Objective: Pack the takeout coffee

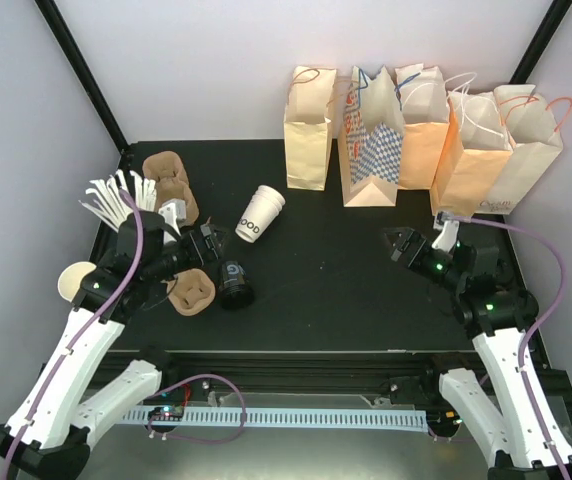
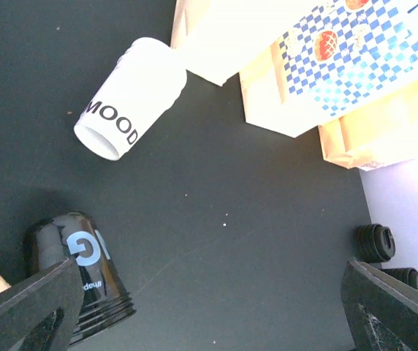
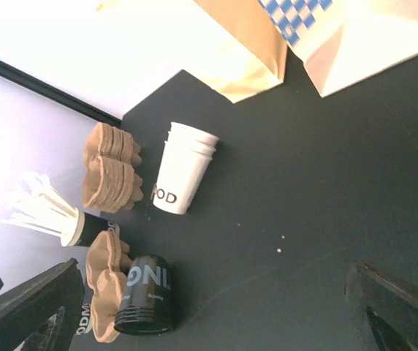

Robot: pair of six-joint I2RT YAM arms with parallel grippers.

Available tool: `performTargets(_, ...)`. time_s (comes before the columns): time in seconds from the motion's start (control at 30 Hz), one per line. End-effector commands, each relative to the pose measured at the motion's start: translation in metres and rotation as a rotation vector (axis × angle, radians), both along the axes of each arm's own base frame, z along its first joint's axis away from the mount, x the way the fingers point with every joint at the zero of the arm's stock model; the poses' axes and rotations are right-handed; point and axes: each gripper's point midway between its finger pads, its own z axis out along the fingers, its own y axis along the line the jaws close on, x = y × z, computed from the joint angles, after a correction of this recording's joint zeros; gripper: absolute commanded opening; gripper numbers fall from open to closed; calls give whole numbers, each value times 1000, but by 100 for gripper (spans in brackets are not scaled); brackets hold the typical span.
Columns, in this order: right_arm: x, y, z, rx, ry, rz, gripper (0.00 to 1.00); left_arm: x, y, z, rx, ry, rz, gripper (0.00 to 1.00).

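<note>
The takeout coffee cup [image 1: 259, 213] is white with black "MOOD" lettering and lies on its side on the black table, left of centre; it looks like a few nested cups. It also shows in the left wrist view [image 2: 128, 99] and the right wrist view [image 3: 183, 170]. No lid is on it. My left gripper [image 1: 209, 245] is open and empty, just left of and below the cup [image 2: 213, 292]. My right gripper [image 1: 396, 242] is open and empty, far to the cup's right [image 3: 213, 292].
A black cup with pale lettering [image 1: 234, 285] lies beside a brown pulp carrier [image 1: 192, 293]. More carriers [image 1: 166, 180] and a cup of white stirrers [image 1: 116, 200] stand at the left. Several paper bags [image 1: 371, 135] line the back. A cream cup [image 1: 74, 280] sits far left.
</note>
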Motion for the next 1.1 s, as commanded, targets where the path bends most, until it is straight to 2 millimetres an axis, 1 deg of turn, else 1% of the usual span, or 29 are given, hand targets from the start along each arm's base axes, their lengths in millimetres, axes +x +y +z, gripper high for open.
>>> performTargets(0.0, 6, 2, 34, -30, -88, 20, 100, 8, -1, 11, 6, -13, 12, 99)
performTargets(0.13, 8, 1, 43, -47, -97, 20, 100, 14, -4, 13, 7, -45, -1, 99)
performTargets(0.23, 10, 1, 44, -39, -93, 19, 100, 19, -7, 13, 0, -61, -5, 99)
performTargets(0.33, 13, 6, 43, -24, -91, 44, 100, 25, -21, 21, -29, -96, -68, 99)
performTargets(0.43, 16, 9, 32, -20, -63, 55, 100, 30, -41, 26, -62, -141, -176, 99)
performTargets(0.5, 17, 10, 19, -13, -36, 59, 100, 35, -48, 27, -83, -151, -197, 99)
performTargets(0.57, 19, 7, -2, -14, 6, 27, 100, 42, -52, 28, -106, -171, -197, 99)
performTargets(0.6, 19, 3, -13, -6, 40, -7, 100, 47, -52, 24, -119, -172, -181, 99)
performTargets(0.67, 19, 0, -30, -1, 75, -35, 100, 58, -50, 23, -139, -187, -134, 99)
performTargets(0.77, 17, 3, -38, 23, 87, -22, 100, 78, -52, 27, -149, -197, -96, 99)
performTargets(0.83, 18, 3, -42, 27, 103, -29, 100, 93, -58, 31, -132, -194, -100, 99)
performTargets(0.97, 20, 3, -39, 28, 102, -30, 100, 128, -69, 30, -58, -158, -112, 99)
performTargets(1.07, 21, 0, -31, -2, 85, -36, 100, 163, -79, 12, 34, -102, -129, 99)
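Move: The cream bag at the left end of the bag row stands about 25 cm ahead of the left hand and 17 cm to its right, its middle some 4 cm lower. The fallen white cup stack lies around 15 cm ahead, 6 cm right and 15 cm below; the black cup is almost straight under the hand, about 14 cm down. From the right hand, the same bag is roughly 24 cm ahead, 20 cm left and 2 cm below. The left hand reaches about 13 cm forward and 7 cm to its right towards the cream bag, leaving the black cup behind and coming in high above the white cup stack, nearly level and fastest at the end, with fingers wide open and the wrist barely turning. Meanwhile the open right hand stays short of the bags, first rising some 4 cm, then sinking about 9 cm to end lower over bare table, its fingers tipped a little further down. ##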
